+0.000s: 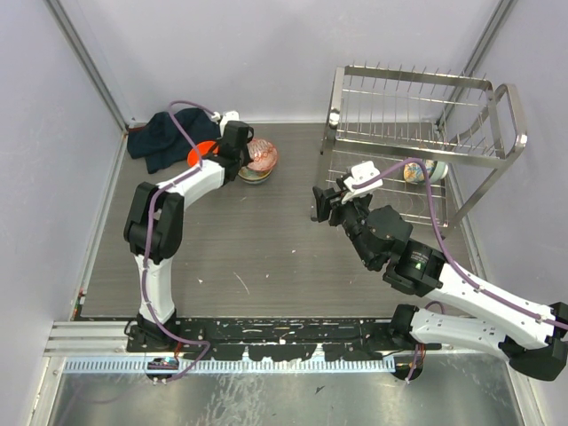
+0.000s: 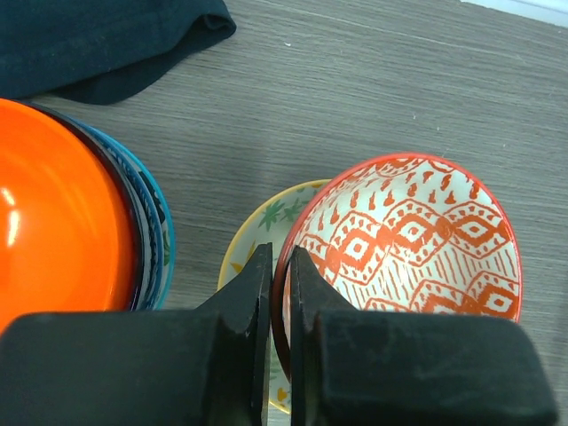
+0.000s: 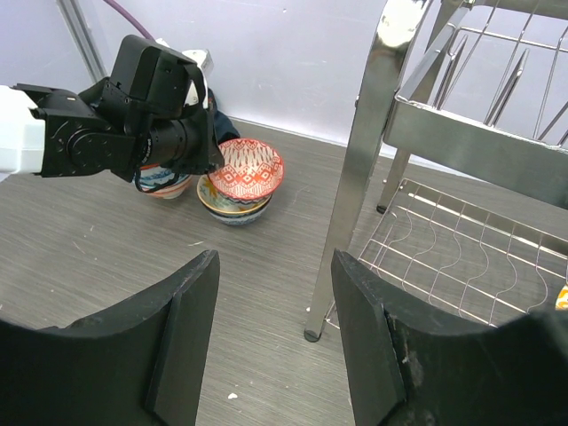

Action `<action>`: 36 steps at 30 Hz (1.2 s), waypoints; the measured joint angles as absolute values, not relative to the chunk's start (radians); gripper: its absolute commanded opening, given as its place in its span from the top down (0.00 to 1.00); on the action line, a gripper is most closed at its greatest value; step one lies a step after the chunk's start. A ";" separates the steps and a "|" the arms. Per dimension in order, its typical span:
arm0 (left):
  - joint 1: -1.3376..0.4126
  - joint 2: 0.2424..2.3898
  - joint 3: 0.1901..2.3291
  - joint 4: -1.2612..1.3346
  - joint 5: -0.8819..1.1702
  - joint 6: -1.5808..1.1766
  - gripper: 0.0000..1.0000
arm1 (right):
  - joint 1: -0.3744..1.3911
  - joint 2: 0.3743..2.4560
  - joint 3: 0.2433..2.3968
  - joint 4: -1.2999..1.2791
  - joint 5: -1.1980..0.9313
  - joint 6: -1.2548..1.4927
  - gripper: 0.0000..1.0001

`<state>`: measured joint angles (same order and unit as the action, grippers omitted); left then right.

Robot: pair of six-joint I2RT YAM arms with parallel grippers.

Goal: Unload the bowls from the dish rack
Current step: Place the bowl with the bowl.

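Note:
A red-and-white patterned bowl (image 2: 417, 240) is held tilted over a yellow-rimmed bowl (image 2: 266, 222) on the table. My left gripper (image 2: 280, 262) is shut on its near rim, one finger inside and one outside. Left of it stands a stack topped by the bright orange bowl (image 2: 53, 213). The silver dish rack (image 1: 417, 98) stands at the back right, with one patterned bowl (image 1: 415, 170) on its lower tier. My right gripper (image 3: 275, 259) hangs open and empty in front of the rack's near left leg (image 3: 355, 177).
A dark cloth (image 1: 164, 138) lies in the back left corner behind the bowl stacks. The rack's upper prongs (image 1: 399, 75) hold nothing. Purple cables run along both arms. Walls close in the table on the left, the back and the right.

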<state>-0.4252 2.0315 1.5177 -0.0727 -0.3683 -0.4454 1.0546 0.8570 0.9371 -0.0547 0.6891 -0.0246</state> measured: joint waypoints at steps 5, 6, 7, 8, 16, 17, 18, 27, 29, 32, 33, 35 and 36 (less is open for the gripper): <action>-0.427 2.032 1.499 -0.072 -0.377 -0.446 0.79 | 1.055 0.857 0.937 -0.055 0.689 -0.025 0.41; -0.427 2.032 1.496 -0.072 -0.377 -0.446 0.77 | 1.055 0.857 0.937 -0.055 0.689 -0.025 0.40; -0.427 2.032 1.492 -0.069 -0.377 -0.446 0.74 | 1.055 0.857 0.937 -0.055 0.689 -0.025 0.41; -0.427 2.032 1.487 -0.065 -0.379 -0.447 0.73 | 1.055 0.857 0.937 -0.055 0.689 -0.025 0.41; -0.429 2.030 1.451 -0.034 -0.383 -0.455 0.58 | 1.055 0.857 0.937 -0.055 0.688 -0.025 0.41; -0.430 2.030 1.447 -0.028 -0.384 -0.456 0.56 | 1.055 0.857 0.937 -0.055 0.688 -0.025 0.41; -0.430 2.028 1.443 -0.023 -0.384 -0.458 0.53 | 1.055 0.857 0.937 -0.055 0.688 -0.025 0.40; -0.437 1.979 1.417 -0.012 -0.380 -0.469 0.45 | 1.055 0.857 0.937 -0.055 0.688 -0.025 0.41; -0.439 1.964 1.417 -0.012 -0.381 -0.469 0.45 | 1.055 0.857 0.937 -0.055 0.688 -0.025 0.41; -0.442 1.945 1.417 -0.010 -0.382 -0.468 0.44 | 1.055 0.857 0.937 -0.055 0.688 -0.025 0.40; -0.443 1.940 1.417 -0.009 -0.384 -0.468 0.44 | 1.055 0.857 0.937 -0.055 0.688 -0.025 0.40; -0.447 1.930 1.417 -0.005 -0.384 -0.468 0.44 | 1.055 0.857 0.937 -0.055 0.688 -0.025 0.40; -0.448 1.925 1.417 -0.004 -0.384 -0.468 0.44 | 1.055 0.857 0.937 -0.055 0.688 -0.025 0.40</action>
<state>-0.4480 1.9251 1.4166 -0.0044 -0.3843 -0.4683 1.0546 0.8570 0.9367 -0.0547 0.6880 -0.0246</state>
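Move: Just under the left fingers, which are still at the left rim of the leaning red-patterned bowl, lies the flowered yellow bowl it is to nest in: centre some 3 cm to the right, level in reach, about 5 cm below. The orange bowl's stack is about 11 cm to the left and 1 cm farther out, the dark cloth roughly 19 cm left and 8 cm ahead. From the right hand the yellow bowl lies about 28 cm ahead, 18 cm left and far below. Easing down about 2 cm and slightly back, the left hand spreads its fingers and lets go of the red-patterned bowl's rim over the yellow bowl. It then climbs almost 5 cm, away from the stack, still drifting back a little, with the fingers staying about half open and the fingertips tilting up some 5 degrees. ##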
